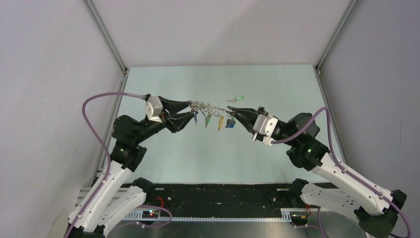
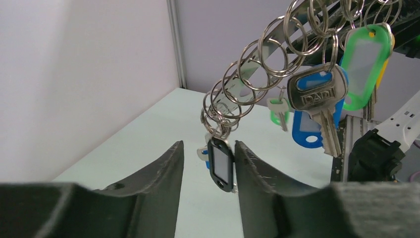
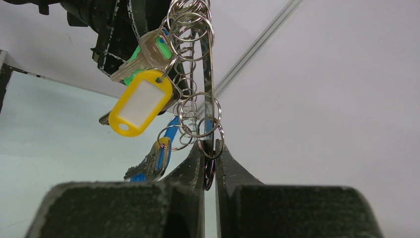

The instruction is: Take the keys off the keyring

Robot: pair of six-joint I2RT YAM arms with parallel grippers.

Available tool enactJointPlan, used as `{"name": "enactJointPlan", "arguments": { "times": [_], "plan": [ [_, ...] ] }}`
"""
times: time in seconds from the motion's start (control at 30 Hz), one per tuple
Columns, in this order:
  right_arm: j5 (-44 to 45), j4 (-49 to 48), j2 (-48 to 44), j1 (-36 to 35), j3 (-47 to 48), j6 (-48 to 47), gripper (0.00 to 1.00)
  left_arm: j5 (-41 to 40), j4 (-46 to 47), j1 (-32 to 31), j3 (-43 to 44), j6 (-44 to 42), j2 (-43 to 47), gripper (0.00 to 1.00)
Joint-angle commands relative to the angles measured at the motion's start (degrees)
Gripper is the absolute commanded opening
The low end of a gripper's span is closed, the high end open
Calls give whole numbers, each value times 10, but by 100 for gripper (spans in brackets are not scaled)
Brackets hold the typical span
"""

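Observation:
The keyring hangs in the air between my two grippers, strung with several small split rings. Keys with blue, green and yellow heads or tags dangle from it. My right gripper is shut on the ring's right end; the wrist view shows the thin ring pinched between the jaws, with a yellow tag beside it. My left gripper is open at the left end. A black tag hangs between its jaws, against the right finger.
One green-headed key lies loose on the pale table behind the ring. Grey walls close in the table on the left, back and right. Cables loop beside both arms.

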State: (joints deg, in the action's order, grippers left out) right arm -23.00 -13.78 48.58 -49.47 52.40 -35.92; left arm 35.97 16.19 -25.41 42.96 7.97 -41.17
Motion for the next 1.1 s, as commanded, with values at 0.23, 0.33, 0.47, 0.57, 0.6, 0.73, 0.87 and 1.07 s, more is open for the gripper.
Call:
{"name": "enactJointPlan", "arguments": {
  "times": [0.23,0.33,0.47,0.57,0.6,0.73,0.87,1.07],
  "plan": [
    [16,-15,-6,3,30,3,0,-56,14,-3,-9,-8,30,1],
    [28,-4,-6,8,16,11,0,-67,-26,-3,-7,1,35,0],
    [71,-37,-8,18,-38,51,26,-113,-184,-3,48,-6,20,0],
    [102,-79,-3,29,-92,85,56,-137,-294,-3,115,-25,-24,0],
    [106,-85,-1,30,-100,99,59,-138,-324,-3,123,-33,-33,0],
    [94,-61,2,32,-127,126,73,-194,-355,-8,146,-60,-37,0],
    [65,-48,-15,32,-149,144,73,-203,-370,-16,163,-105,-50,0],
    [47,-76,-50,35,-190,155,72,-258,-401,-72,189,-194,-79,0]
  ]
}}
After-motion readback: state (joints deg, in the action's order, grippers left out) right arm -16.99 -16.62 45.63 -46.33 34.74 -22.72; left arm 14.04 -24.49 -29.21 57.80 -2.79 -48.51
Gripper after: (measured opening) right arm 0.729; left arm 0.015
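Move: The left end of the keyring sits at the open left fingertips, about 1 cm ahead of, right of and above their midpoint. Counted from the left hand, the green tag hangs roughly 6 cm right, 2 cm back and 3 cm down, and the yellow tag 11 cm right, 2 cm back and 3 cm down. The right gripper already holds the ring's other end; from it the left end is some 14 cm left, 3 cm ahead, 1 cm lower. Shut the left gripper on the keyring's left end, keeping the hand nearly in place, and only then open the right fingers to release the other end. Drop the emptied right gripper about 13 cm, going a little forward and partly back. Lower the left hand about 8 cm while easing forward and left, its fingers tipping down and swinging counter-clockwise. ##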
